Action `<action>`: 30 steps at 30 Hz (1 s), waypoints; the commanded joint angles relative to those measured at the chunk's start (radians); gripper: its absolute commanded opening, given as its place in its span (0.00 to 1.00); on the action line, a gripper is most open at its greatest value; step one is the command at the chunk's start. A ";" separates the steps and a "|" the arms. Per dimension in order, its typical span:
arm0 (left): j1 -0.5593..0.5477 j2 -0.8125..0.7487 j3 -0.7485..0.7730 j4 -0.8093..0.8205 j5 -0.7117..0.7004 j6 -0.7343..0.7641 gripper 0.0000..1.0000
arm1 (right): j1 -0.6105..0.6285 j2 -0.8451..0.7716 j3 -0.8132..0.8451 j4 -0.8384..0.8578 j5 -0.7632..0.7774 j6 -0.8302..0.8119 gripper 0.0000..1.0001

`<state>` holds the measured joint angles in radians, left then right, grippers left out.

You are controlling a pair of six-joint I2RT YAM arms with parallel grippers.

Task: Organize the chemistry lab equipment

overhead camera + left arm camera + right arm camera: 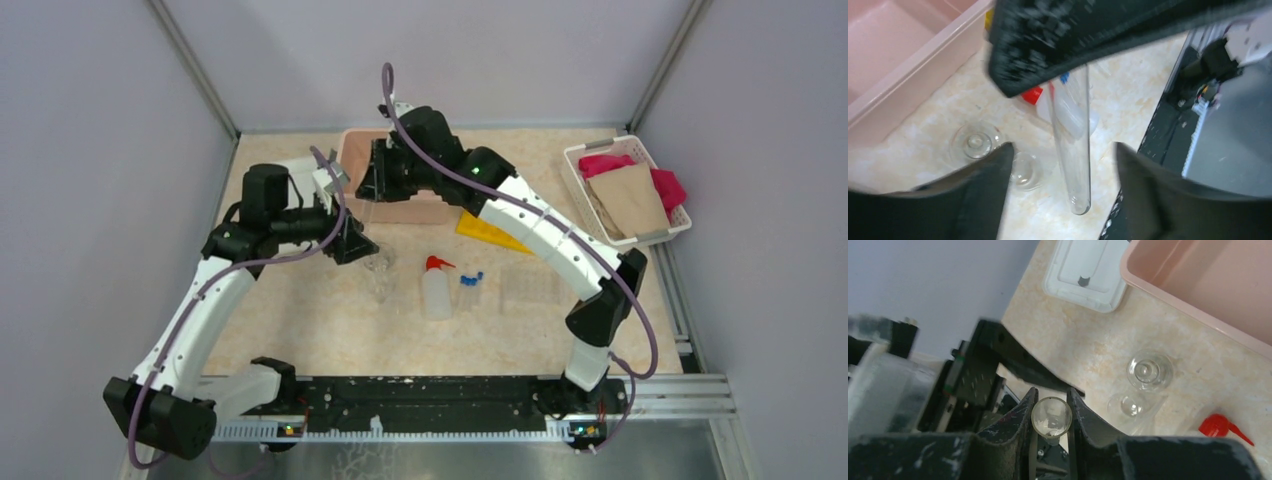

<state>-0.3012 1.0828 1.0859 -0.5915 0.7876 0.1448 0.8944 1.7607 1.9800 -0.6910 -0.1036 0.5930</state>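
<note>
My right gripper [1051, 416] is shut on the rim of a clear glass test tube [1051, 417], whose round mouth shows between the fingers. In the left wrist view that tube [1073, 150] hangs upright between the spread fingers of my left gripper [1063, 167], which is open and touches neither side. Both grippers meet left of centre, the left gripper [355, 245] just below the right gripper [378, 185]. Under them stands a small clear glass flask [975, 141], with another clear glass piece [1023, 171] beside it. The white squeeze bottle [436, 292] and blue-capped tubes [470, 280] lie mid-table. The yellow rack [490, 232] lies behind.
A pink bin [1208, 285] stands at the back, partly under the right arm. A white lid or tray [1088, 275] lies beside it. A clear rack [530, 290] sits right of the tubes. The white basket [575, 170] of cloths stands at the back right.
</note>
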 commanded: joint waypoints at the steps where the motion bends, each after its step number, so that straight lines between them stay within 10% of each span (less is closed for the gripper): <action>1: -0.009 0.013 0.070 0.021 -0.079 0.002 0.98 | -0.045 -0.020 0.071 -0.109 -0.011 -0.032 0.00; 7: -0.009 0.098 0.152 -0.047 -0.230 -0.046 0.99 | -0.163 -0.139 -0.026 -0.167 0.370 -0.194 0.00; 12: -0.008 0.150 0.216 -0.064 -0.339 -0.100 0.99 | -0.226 -0.350 -0.426 0.198 0.675 -0.358 0.00; 21: 0.011 0.228 0.314 -0.116 -0.442 -0.123 0.99 | -0.400 -0.482 -0.780 0.707 0.725 -0.424 0.00; 30: 0.070 0.342 0.441 -0.244 -0.448 -0.122 0.99 | -0.402 -0.402 -0.854 0.866 0.696 -0.457 0.00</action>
<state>-0.2676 1.3693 1.4300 -0.7471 0.3561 0.0330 0.4900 1.3319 1.1351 0.0151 0.5938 0.1627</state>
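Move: The yellow rack, where the test tube is being taken, lies about 26 cm to the right of the right hand, 6 cm ahead and 30 cm below. From that hand, the pink bin is some 9 cm ahead and 3 cm right; the red-capped bottle is 12 cm back and 11 cm right; the blue-capped tubes are 10 cm back and 18 cm right. From the left hand, the rack is roughly 26 cm right and 10 cm ahead. Sweeping right about 30 cm and some 13 forward, sinking slightly, the right hand carries the test tube it still grips across past the pink bin towards the yellow rack, its wrist swinging clockwise about 50 degrees until the fingers point forward, nearly level. The left fingers, already partly open around the tube, spread wide as that hand draws off 10 cm forward and a little left, turning counter-clockwise. ##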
